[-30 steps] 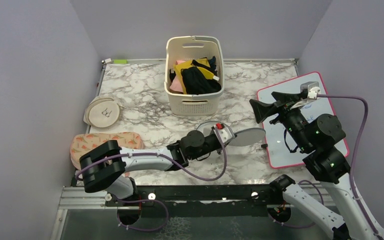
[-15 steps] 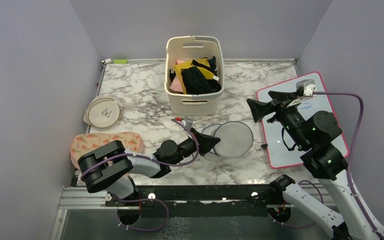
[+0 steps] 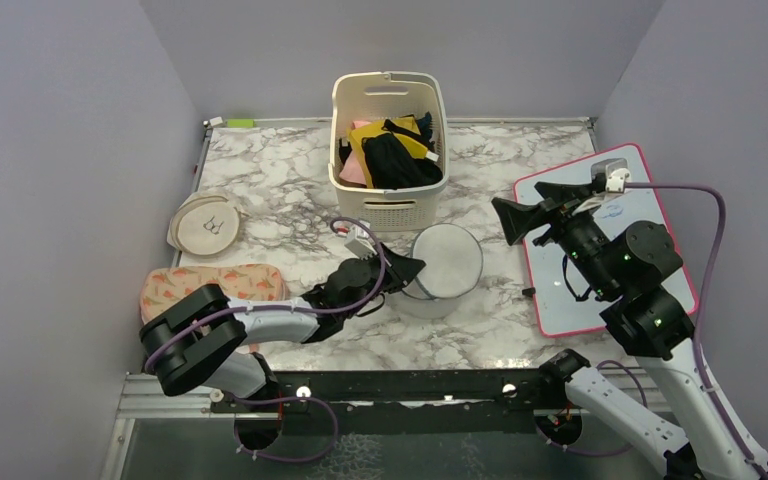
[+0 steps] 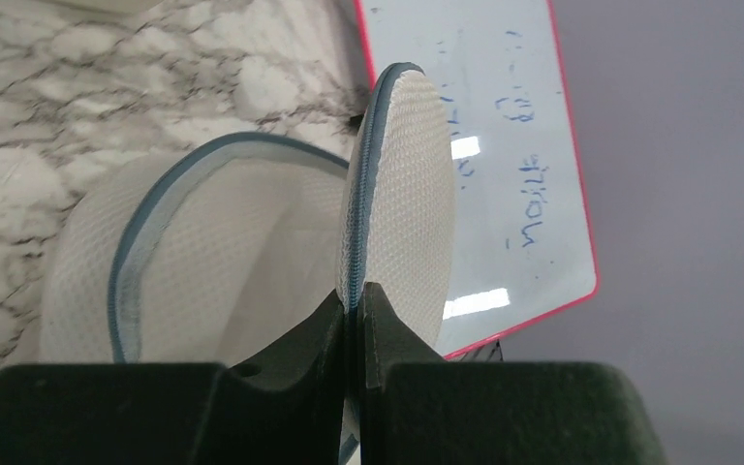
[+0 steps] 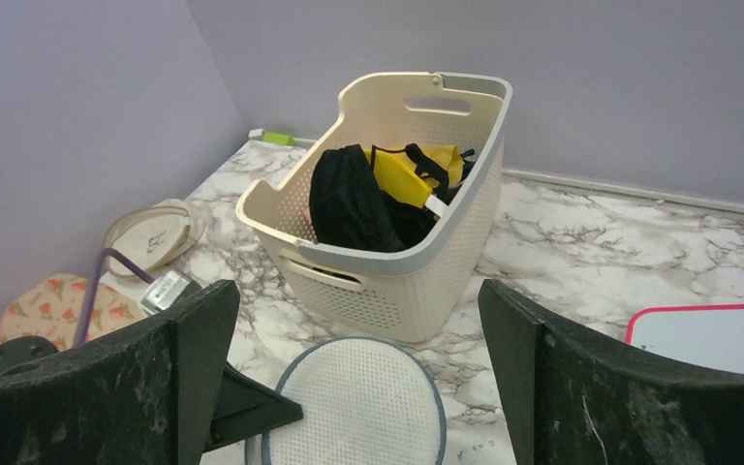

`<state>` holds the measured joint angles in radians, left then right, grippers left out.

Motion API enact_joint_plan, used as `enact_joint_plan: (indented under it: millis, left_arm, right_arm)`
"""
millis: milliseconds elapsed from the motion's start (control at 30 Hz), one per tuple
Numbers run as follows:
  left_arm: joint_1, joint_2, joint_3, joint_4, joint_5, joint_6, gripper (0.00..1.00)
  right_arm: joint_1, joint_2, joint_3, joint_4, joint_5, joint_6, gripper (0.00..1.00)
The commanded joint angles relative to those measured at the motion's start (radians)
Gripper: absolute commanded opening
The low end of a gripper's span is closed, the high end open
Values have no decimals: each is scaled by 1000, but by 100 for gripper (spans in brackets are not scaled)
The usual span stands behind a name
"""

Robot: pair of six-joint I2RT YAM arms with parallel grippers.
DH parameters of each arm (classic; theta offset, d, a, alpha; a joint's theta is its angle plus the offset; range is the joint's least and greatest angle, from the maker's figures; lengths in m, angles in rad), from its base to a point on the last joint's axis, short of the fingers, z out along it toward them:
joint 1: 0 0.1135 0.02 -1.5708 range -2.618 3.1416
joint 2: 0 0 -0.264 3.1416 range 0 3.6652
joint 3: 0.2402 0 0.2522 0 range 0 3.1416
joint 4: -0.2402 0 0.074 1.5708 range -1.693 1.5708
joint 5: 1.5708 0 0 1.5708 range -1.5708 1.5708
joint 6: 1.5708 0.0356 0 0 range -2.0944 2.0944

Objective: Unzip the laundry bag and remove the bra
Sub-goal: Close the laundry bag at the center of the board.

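Observation:
The round white mesh laundry bag [image 3: 422,298] stands unzipped on the marble in front of the basket. Its lid [image 3: 447,260] is held over its body. My left gripper [image 3: 405,272] is shut on the lid's dark zip rim [image 4: 360,223]. In the left wrist view the bag's open body [image 4: 223,262] shows only white mesh inside. The black bra [image 3: 397,160] lies in the cream basket [image 3: 388,205], and the right wrist view shows the bra [image 5: 344,199] too. My right gripper [image 3: 526,212] hangs open above the whiteboard's left edge, holding nothing, with the lid [image 5: 354,407] below it.
Yellow cloth [image 3: 365,138] and pink cloth [image 3: 352,172] share the basket. A flat beige round pouch [image 3: 205,225] and a floral pad [image 3: 210,285] lie at the left. A red-rimmed whiteboard [image 3: 610,250] lies at the right.
My left gripper has drawn back to the left with the lid, swinging it from lying out to the right up and over the bag's body. The right gripper has barely shifted.

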<state>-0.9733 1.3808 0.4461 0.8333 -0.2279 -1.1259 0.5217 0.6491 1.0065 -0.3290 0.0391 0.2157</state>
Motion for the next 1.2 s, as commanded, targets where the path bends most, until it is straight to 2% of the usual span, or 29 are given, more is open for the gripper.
enact_joint_plan:
  millis: [0, 300, 667, 700, 900, 1067, 1167]
  left_arm:
    - [24, 40, 12, -151, 37, -157, 0]
    - [36, 39, -26, -224, -27, -235, 0]
    - [79, 44, -35, -256, 33, -268, 0]
    - [81, 43, -33, -262, 40, -255, 3]
    - [86, 0, -50, -287, 53, -226, 34]
    - [100, -118, -46, -377, 2, -136, 51]
    - [103, -199, -8, -500, -51, -59, 58]
  right_arm:
    - [-3, 6, -7, 19, -20, 9, 92]
    - [-4, 23, -17, 25, -31, 14, 92]
    - [-4, 31, -21, 26, -39, 21, 92]
    - [-4, 32, -22, 25, -40, 21, 92]
    - [-3, 31, -27, 24, -43, 24, 92]
    - [-3, 29, -27, 19, -44, 28, 92]
    - [-4, 30, -32, 22, -48, 30, 92]
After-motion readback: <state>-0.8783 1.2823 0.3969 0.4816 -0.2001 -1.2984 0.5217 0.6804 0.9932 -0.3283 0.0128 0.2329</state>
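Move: My left hand already holds the laundry bag's lid by its edge. The bag's opening is about 3 cm to the right, 3 cm back and 9 cm below, while the lid's middle is some 5 cm right and 2 cm ahead, just below. The basket stands about 20 cm ahead and 6 cm left; the whiteboard lies nearly 40 cm right and 6 cm ahead. From my idle right hand the opening is roughly 10 cm left, 2 cm back and 29 cm below. I lower the lid onto the bag's opening with my left hand, quickly at first and then easing, about 8 cm down and some 3 cm left, while the fingers tip down about 20 degrees. Near the bottom they open to about half and let go of the lid's edge, and the hand backs off left and lifts about 2 cm. ##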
